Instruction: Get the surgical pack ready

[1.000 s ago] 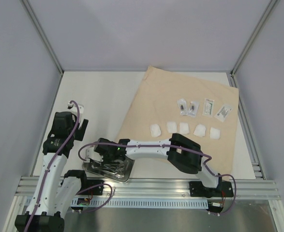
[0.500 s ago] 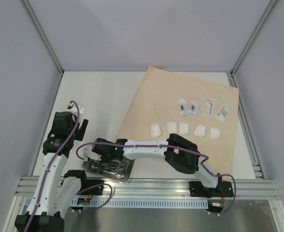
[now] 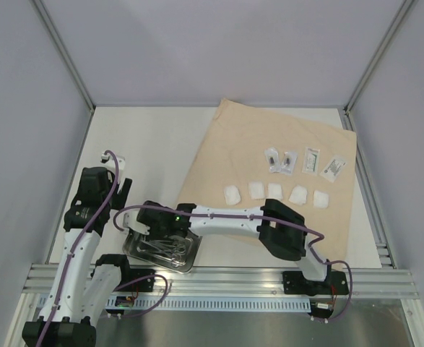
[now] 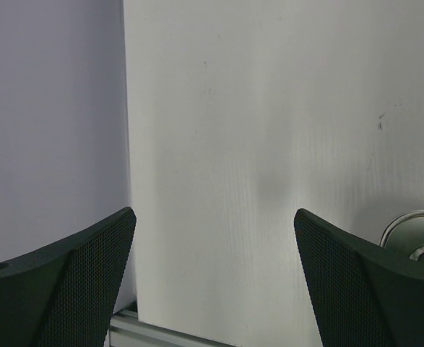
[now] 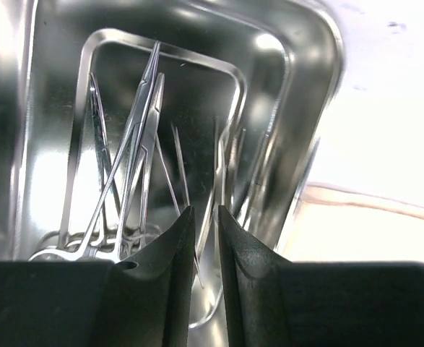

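Note:
The tan wrap sheet lies spread at the back right, with several white gauze pads and several clear packets in rows on it. The steel tray sits off the sheet at the near edge and holds clamps and tweezers. My right gripper hangs over the tray's inside, its jaws a narrow gap apart; a thin steel strip lies below that gap, not pinched. It is also in the overhead view, right gripper. My left gripper is wide open and empty over bare table, left of the tray.
The left wall and an aluminium rail run close by the left gripper. A small white part of the left arm is near the left wall. The frame rail borders the near edge, just past the tray.
The right gripper's jaws have gone from shut to slightly apart over the tray, and its wrist has shifted a little. The left arm has not moved.

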`<state>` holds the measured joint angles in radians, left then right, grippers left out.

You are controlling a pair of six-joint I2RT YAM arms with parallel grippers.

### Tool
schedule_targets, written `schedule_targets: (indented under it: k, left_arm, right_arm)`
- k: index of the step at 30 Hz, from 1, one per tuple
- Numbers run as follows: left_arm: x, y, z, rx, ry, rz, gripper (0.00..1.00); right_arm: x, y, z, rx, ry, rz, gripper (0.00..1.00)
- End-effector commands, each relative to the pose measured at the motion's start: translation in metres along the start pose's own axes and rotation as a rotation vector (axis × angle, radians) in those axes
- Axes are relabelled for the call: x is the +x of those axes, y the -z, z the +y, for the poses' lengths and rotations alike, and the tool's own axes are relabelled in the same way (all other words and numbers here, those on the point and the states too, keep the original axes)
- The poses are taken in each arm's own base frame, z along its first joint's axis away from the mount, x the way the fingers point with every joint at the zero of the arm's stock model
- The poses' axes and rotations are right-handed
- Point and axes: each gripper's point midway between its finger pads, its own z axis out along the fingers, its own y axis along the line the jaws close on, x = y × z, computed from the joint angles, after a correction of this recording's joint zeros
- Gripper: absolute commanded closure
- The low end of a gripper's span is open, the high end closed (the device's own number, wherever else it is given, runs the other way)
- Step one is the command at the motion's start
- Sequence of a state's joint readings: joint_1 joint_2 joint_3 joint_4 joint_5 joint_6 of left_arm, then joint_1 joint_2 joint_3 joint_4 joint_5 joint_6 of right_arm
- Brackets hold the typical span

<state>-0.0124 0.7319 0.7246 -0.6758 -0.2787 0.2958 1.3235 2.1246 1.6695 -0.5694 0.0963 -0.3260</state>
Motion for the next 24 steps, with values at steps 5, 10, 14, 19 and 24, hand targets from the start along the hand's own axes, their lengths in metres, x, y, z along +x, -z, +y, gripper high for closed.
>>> schedule_targets:
  k: [5,10,14,19,24]
  left_arm:
    - [-0.004,0.002,0.001,-0.003,0.017,-0.028,0.00]
    - [-0.004,0.003,0.001,0.000,0.016,-0.034,0.00]
    - [-0.004,0.003,-0.001,0.009,0.011,-0.034,0.00]
    - [-0.005,0.004,-0.004,0.027,0.006,-0.043,0.00]
    - [-0.007,0.005,-0.007,0.042,0.000,-0.053,0.00]
  right_arm:
    - [-0.022,0.099,-0.054,0.116,-0.279,-0.183,0.81]
    - [0.072,0.131,-0.076,0.177,-0.577,-0.075,0.82]
    - [0.173,0.154,-0.082,0.259,-0.914,0.093,0.82]
    - [0.274,0.198,-0.102,0.477,-1.333,0.132,0.58]
    - [0.350,0.211,-0.090,0.560,-1.567,0.212,0.41]
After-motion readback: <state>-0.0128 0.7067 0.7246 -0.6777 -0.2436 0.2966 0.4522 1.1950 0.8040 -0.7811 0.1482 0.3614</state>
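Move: The last slim instrument, hidden under the right forearm, lies on the cloth about 41 cm to the right hand's right, some 2 cm farther out and 5 cm lower. Neighbouring gauze pads are about 12 cm ahead and 43 cm right, and 13 cm ahead and 35 cm right. The loaded tray's middle is 3 cm back, 2 cm left and 4 cm down. From the left hand, that instrument is about 58 cm right, 6 cm back and 16 cm down. Swiftly rightward, about 39 cm, the empty right hand leaves the tray for the last slim instrument. It first climbs roughly 10 cm, swings forward some 8 cm, then sinks most of the way back and draws in slightly. The wrist turns about 85 degrees clockwise, and the nearly shut fingers open to over half late in the sweep, touching nothing at the end. ##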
